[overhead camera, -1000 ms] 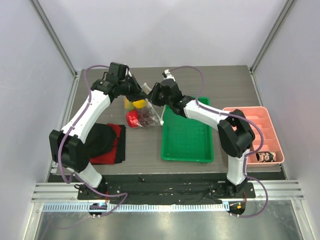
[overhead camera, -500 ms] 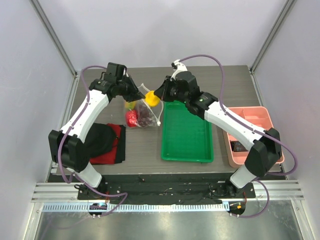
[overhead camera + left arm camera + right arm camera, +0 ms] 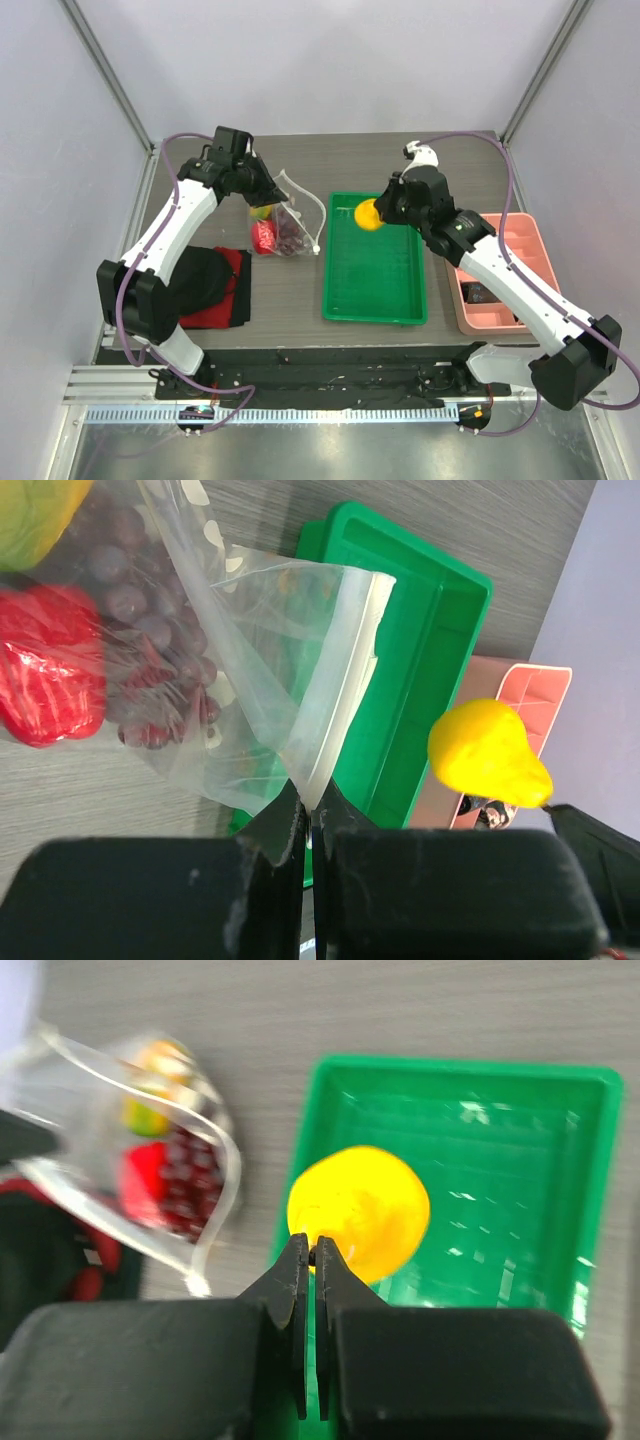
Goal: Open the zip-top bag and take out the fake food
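The zip-top bag (image 3: 296, 212) is lifted at its mouth, which hangs open. My left gripper (image 3: 268, 188) is shut on its zip edge (image 3: 335, 715). Inside the bag lie a glossy red piece (image 3: 263, 236), a dark grape cluster (image 3: 291, 236) and a yellow-green piece (image 3: 259, 211). My right gripper (image 3: 380, 212) is shut on the stem end of a yellow pear-shaped fake food (image 3: 366, 214), held above the far end of the green tray (image 3: 375, 295). In the right wrist view the yellow piece (image 3: 360, 1210) hangs just past the gripper (image 3: 313, 1253).
A pink divided tray (image 3: 530, 245) with small dark items stands at the right. A red cloth (image 3: 233, 290) with a black lump on it lies at the left front. The left arm stretches over the table's left side.
My right gripper closed on the yellow piece at the bag's mouth and carried it right, out over the green tray. The left gripper kept hold of the bag's edge.
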You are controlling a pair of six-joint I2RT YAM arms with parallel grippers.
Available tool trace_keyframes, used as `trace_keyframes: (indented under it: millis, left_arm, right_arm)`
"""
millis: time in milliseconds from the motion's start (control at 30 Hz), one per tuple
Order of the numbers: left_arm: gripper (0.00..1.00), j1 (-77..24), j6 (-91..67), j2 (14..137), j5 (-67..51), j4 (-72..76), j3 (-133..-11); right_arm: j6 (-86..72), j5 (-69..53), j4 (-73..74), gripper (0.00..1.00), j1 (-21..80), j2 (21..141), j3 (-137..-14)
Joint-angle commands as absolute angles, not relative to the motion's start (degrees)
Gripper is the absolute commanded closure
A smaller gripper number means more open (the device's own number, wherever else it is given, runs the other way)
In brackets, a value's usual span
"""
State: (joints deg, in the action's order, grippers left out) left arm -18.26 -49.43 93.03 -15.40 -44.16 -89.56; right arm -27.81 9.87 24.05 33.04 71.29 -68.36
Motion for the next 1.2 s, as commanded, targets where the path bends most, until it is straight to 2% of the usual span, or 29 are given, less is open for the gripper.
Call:
trace_keyframes:
  millis: [0, 467, 500, 567, 600, 667, 700, 767, 867, 967, 1100, 1167]
  left_arm:
    - [1.00, -17.8, -48.2, 91.0, -15.5, -44.6, -91.4]
    - [1.00, -17.8, -47.1, 91.0, -15.5, -46.4, -92.3]
    - [1.00, -17.8, -47.1, 91.1, -15.6, -46.5, -92.5]
    - [1.00, -17.9, -47.0, 91.2, -15.7, -46.2, -92.8]
    - [1.00, -17.8, -47.0, 91.2, -15.7, -46.2, -92.8]
    - [1.00, -17.8, -46.8, 91.4, -15.7, -46.1, -92.7]
    - [1.00, -17.9, -46.8, 91.5, -15.7, -46.1, -92.7]
    - [1.00, -17.8, -47.1, 91.7, -16.1, -45.8, -92.7]
    - [1.00, -17.9, -47.5, 91.8, -17.0, -45.2, -92.7]
    - [1.00, -17.8, -47.4, 91.8, -16.8, -45.0, -92.5]
    - [1.00, -17.8, -47.4, 91.4, -17.0, -44.6, -91.8]
    - [1.00, -17.8, -47.5, 91.4, -17.1, -44.4, -91.8]
  right_arm:
    - [-23.3, 13.8, 24.6, 0.99, 30.1, 71.8, -63.7]
    - [-18.2, 10.8, 16.8, 0.97, 16.5, 90.3, -65.9]
    - [-18.0, 10.3, 16.7, 0.95, 16.2, 90.9, -66.2]
    - [-17.7, 10.1, 16.7, 0.83, 15.9, 91.2, -67.1]
    - [-17.7, 9.9, 17.5, 0.65, 16.0, 91.1, -67.7]
    - [-16.8, 10.3, 19.2, 0.52, 16.7, 90.7, -70.0]
    - [-16.0, 11.5, 21.9, 0.38, 17.1, 90.0, -70.9]
    - [-13.5, 15.7, 25.5, 0.31, 19.8, 89.4, -75.1]
    - [-15.1, 16.7, 31.6, 0.27, 23.8, 87.8, -80.8]
    - [-17.2, 16.0, 31.0, 0.23, 31.1, 86.8, -84.2]
    - [-20.6, 3.6, 20.3, 0.22, 37.7, 88.4, -81.7]
    - [-22.7, 1.8, 16.6, 0.26, 39.0, 90.5, -81.4]
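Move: The right gripper holds the yellow pear above the green tray, whose middle is about 2 cm ahead of it, 2 cm to its right and 18 cm below. The bag with the remaining food is some 25 cm to its left and 8 cm ahead; the pink crate's middle is roughly 34 cm to its right and 2 cm back. From the left gripper the tray's middle is about 22 cm right, 3 cm back and 16 cm below. Lower the right gripper about 14 cm while carrying the pear right and forward to the tray's far right part, tipping the fingers down and turning them clockwise some 15 degrees. Open them wide to let go of the pear, then rise and swing quickly left, back towards the bag, turning counter-clockwise. Keep the left gripper still, shut on the bag's rim. ##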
